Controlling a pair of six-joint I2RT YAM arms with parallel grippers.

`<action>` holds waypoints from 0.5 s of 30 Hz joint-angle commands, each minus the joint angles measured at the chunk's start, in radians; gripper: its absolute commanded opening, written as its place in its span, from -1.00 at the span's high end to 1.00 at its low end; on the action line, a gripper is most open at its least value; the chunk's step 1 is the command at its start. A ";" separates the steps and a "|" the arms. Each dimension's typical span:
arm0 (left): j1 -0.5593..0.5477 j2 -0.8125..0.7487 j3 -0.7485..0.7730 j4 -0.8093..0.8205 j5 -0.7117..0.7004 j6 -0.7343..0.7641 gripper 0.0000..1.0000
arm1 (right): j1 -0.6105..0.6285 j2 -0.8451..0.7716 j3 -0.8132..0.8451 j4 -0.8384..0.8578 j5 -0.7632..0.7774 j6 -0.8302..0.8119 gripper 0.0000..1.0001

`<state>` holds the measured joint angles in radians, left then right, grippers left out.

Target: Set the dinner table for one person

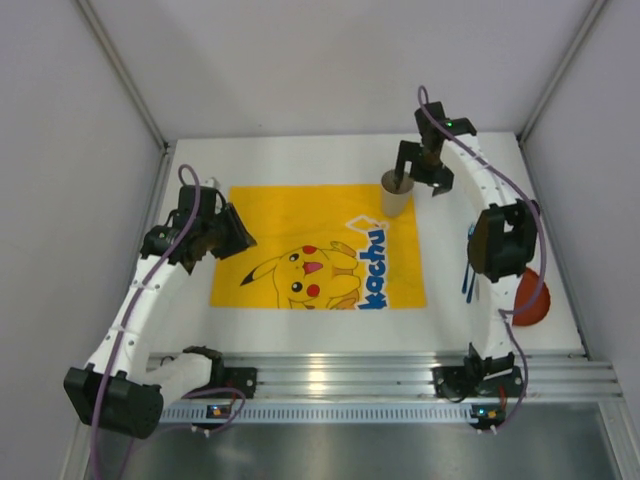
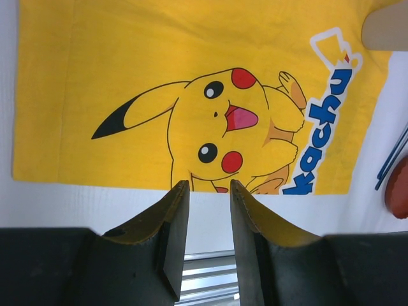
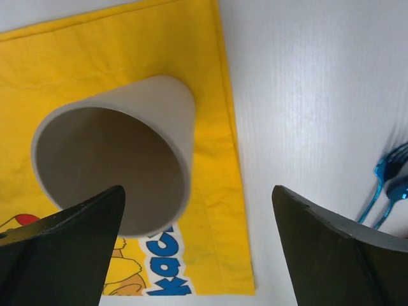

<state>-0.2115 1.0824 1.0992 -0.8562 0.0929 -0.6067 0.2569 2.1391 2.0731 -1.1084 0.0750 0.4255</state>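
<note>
The white dinner table [image 1: 300, 160] carries a yellow Pikachu-print mat [image 1: 300, 215]. A beige cup [image 1: 397, 192] stands upright on the mat's far right corner. My right gripper [image 1: 422, 172] hovers just above it, open wide. In the right wrist view the cup [image 3: 115, 166] sits toward the left finger, and the right gripper [image 3: 197, 191] holds nothing. My left gripper [image 1: 240, 235] hangs over the mat's left edge. In the left wrist view the left gripper [image 2: 209, 185] shows a narrow gap between its fingers, with table and a metal rail behind it.
Blue cutlery [image 1: 468, 280] lies on the table right of the mat, partly under the right arm, and a fork [image 3: 382, 185] of it shows in the right wrist view. A red dish [image 1: 530, 298] sits at the near right. Walls enclose three sides.
</note>
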 commanded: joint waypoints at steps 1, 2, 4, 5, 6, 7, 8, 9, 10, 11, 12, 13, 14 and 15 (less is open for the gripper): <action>-0.003 -0.007 0.001 0.014 0.039 0.010 0.24 | -0.108 -0.207 -0.046 -0.030 0.046 -0.013 -0.99; -0.003 -0.006 -0.004 0.028 0.051 0.007 0.24 | -0.135 -0.282 -0.088 -0.019 0.033 -0.014 -1.00; -0.003 -0.009 -0.022 0.042 0.063 0.005 0.24 | -0.220 -0.362 -0.233 0.016 0.017 -0.016 -0.99; -0.003 -0.009 -0.028 0.054 0.077 0.004 0.24 | -0.244 -0.439 -0.286 0.028 0.006 -0.017 -1.00; -0.003 -0.012 -0.035 0.059 0.083 0.004 0.24 | -0.283 -0.473 -0.391 0.045 0.005 -0.019 -1.00; -0.003 -0.010 -0.050 0.065 0.094 0.004 0.24 | -0.329 -0.505 -0.444 0.048 0.008 -0.019 -0.99; -0.003 -0.013 -0.056 0.068 0.103 0.004 0.24 | -0.347 -0.562 -0.496 0.053 0.012 -0.024 -0.99; -0.005 -0.016 -0.061 0.072 0.119 0.005 0.24 | -0.363 -0.586 -0.601 0.061 0.017 -0.027 -1.00; -0.006 -0.019 -0.073 0.075 0.122 0.010 0.24 | -0.387 -0.608 -0.652 0.062 0.020 -0.025 -0.99; -0.005 -0.024 -0.079 0.078 0.125 0.021 0.24 | -0.396 -0.646 -0.700 0.065 0.022 -0.024 -1.00; -0.005 -0.032 -0.093 0.080 0.131 0.030 0.24 | -0.415 -0.678 -0.797 0.085 0.010 -0.021 -0.99; -0.005 -0.036 -0.101 0.080 0.133 0.030 0.24 | -0.426 -0.689 -0.844 0.099 0.009 -0.021 -0.98; -0.005 -0.041 -0.108 0.082 0.136 0.036 0.24 | -0.438 -0.699 -0.932 0.131 -0.012 -0.019 -0.95; -0.006 -0.041 -0.123 0.086 0.145 0.038 0.24 | -0.468 -0.703 -0.971 0.148 -0.024 -0.021 -0.90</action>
<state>-0.2123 1.0756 1.0027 -0.8146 0.1974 -0.5945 -0.1715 1.4414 1.2350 -1.0206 0.0914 0.4160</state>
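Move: The red plate lies about 24 cm back and 24 cm to the right of the right hand, some 8 cm lower. On the way, the spoon is about 16 cm back and 14 cm right, with the fork 15 cm back and 12 cm right, both on the table. The cup just set down stands level with that hand, 5 cm to its left. From the left hand, the plate lies around 62 cm right and 5 cm back. With fingers already wide open, the right hand comes free of the cup's mouth and swings quickly back and right towards the plate and cutlery, about 17 cm each way, rising some 6 cm over the first part and then sinking as much; it turns roughly 25 degrees clockwise. Meanwhile the left hand eases down about 3 cm, drifting a little back and right over the mat. ##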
